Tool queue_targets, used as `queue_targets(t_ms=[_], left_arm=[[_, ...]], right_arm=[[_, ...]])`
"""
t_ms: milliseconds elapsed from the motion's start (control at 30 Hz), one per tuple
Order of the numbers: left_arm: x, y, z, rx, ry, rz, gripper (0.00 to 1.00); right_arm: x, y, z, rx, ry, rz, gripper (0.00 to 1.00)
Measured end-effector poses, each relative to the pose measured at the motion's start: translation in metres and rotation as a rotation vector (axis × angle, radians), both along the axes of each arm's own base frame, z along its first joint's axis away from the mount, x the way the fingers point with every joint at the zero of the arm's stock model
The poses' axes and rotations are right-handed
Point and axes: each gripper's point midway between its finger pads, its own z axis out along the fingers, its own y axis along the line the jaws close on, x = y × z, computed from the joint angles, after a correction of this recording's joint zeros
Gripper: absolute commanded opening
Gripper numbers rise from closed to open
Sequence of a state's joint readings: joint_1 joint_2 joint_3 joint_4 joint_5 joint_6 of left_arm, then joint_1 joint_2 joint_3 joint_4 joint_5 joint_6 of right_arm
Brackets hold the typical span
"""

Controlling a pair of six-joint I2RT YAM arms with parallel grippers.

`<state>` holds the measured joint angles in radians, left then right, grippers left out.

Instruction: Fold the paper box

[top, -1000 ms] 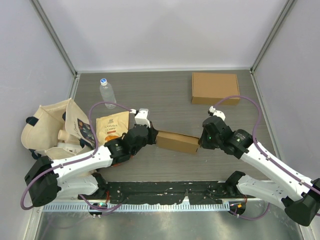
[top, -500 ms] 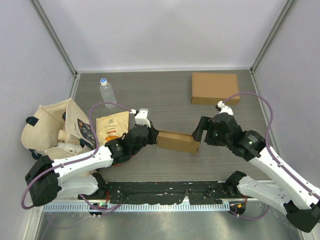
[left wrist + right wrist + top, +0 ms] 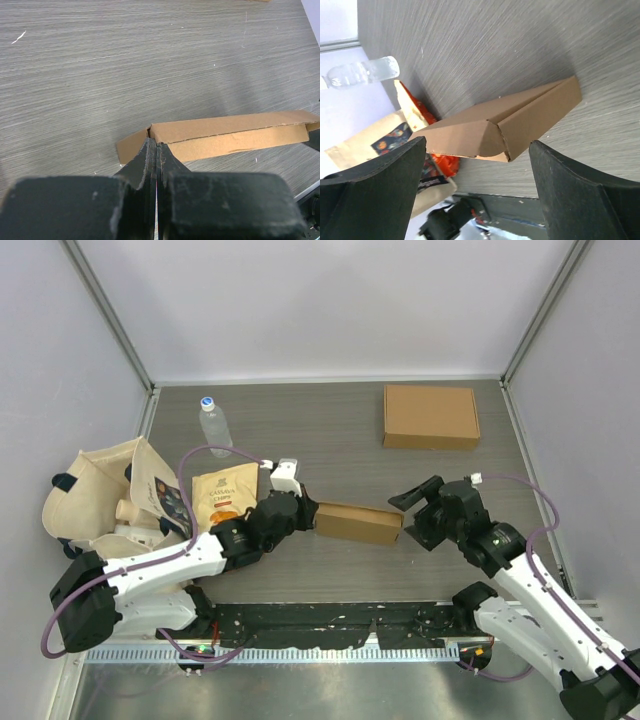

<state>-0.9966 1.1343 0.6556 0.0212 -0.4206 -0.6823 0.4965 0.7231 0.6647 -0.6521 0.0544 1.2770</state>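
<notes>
The paper box [image 3: 358, 523] is a long flat brown cardboard box held up above the table between the two arms. My left gripper [image 3: 306, 512] is shut, its tips pinching the box's left end. In the left wrist view the closed fingertips [image 3: 155, 146] meet the corner where a side flap [image 3: 131, 148] joins the box [image 3: 225, 135]. My right gripper [image 3: 408, 516] stands wide open just off the box's right end, touching nothing. The right wrist view has the box's end [image 3: 520, 125] ahead of the spread gripper [image 3: 477, 145].
A second, closed cardboard box [image 3: 430, 416] lies at the back right. A water bottle [image 3: 214, 422] stands at the back left. A snack bag [image 3: 225, 495] and a cloth tote [image 3: 95, 495] with packets sit left of the left arm. Walls enclose the table.
My right gripper has opened and turned beside the box's right end. The left gripper stays shut at the left end.
</notes>
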Motion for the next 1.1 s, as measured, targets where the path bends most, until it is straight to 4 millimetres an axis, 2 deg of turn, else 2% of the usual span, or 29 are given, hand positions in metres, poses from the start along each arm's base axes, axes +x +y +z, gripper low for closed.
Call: queue_targets(t_ms=[67, 300, 467, 500, 567, 600, 700, 800, 867, 967, 1000, 1100], left_arm=[[0.0, 0.0, 0.0, 0.001, -0.001, 0.001, 0.0], [-0.001, 0.003, 0.0, 0.004, -0.006, 0.009, 0.0], [-0.002, 0.003, -0.001, 0.005, -0.005, 0.008, 0.0], [-0.002, 0.003, -0.001, 0.005, -0.005, 0.006, 0.03], [-0.003, 0.003, -0.001, 0.002, -0.003, 0.005, 0.14], [-0.004, 0.003, -0.001, -0.002, -0.001, 0.004, 0.34], [-0.012, 0.006, -0.006, -0.015, 0.021, -0.011, 0.58], [-0.025, 0.011, -0.015, -0.012, 0.059, -0.043, 0.71], [-0.034, 0.017, -0.012, -0.019, 0.078, -0.061, 0.74], [-0.04, 0.023, 0.007, -0.066, 0.103, -0.067, 0.97], [-0.039, 0.023, 0.015, -0.091, 0.119, -0.063, 1.0], [-0.026, 0.028, 0.029, -0.189, 0.177, -0.021, 0.99]], right_arm=[[-0.003, 0.004, -0.006, 0.07, 0.026, -0.027, 0.85], [-0.007, 0.018, -0.029, 0.22, 0.112, -0.066, 0.68], [-0.004, 0.022, -0.029, 0.296, 0.103, -0.093, 0.56], [-0.004, 0.023, -0.029, 0.307, 0.102, -0.097, 0.53], [-0.002, 0.023, -0.028, 0.326, 0.097, -0.107, 0.49], [-0.001, 0.024, -0.029, 0.335, 0.094, -0.111, 0.47], [0.001, 0.025, -0.033, 0.369, 0.084, -0.12, 0.46], [0.002, 0.027, -0.033, 0.389, 0.075, -0.118, 0.45], [0.002, 0.028, -0.033, 0.397, 0.071, -0.118, 0.45], [0.002, 0.028, -0.033, 0.402, 0.068, -0.118, 0.45], [0.003, 0.028, -0.033, 0.403, 0.066, -0.118, 0.45], [0.004, 0.028, -0.033, 0.401, 0.062, -0.116, 0.45]])
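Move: The small paper box stands between the hands: its right end lies about 3 cm to the right hand's left and 3 cm below, level with it fore and aft, while its left end is already at the left hand's shut fingertips. The box's middle is some 9 cm to the left hand's right, 2 cm back and 4 cm below. The finished box lies roughly 25 cm ahead of the right hand, 10 cm right and 10 cm below. The right hand goes about 3 cm left and as much down onto the box's right end, rolling some 25 degrees so its left side rises, and closes its wide-open fingers to about half, one on either side of the box, to pinch that end and then stay there. Only once this grip is nearly made does the left hand let go of the left end, opening wide as it pulls back about 4 cm with a small dip, then rising to 3 cm above its start while drifting 3 cm left, clear of the box. ##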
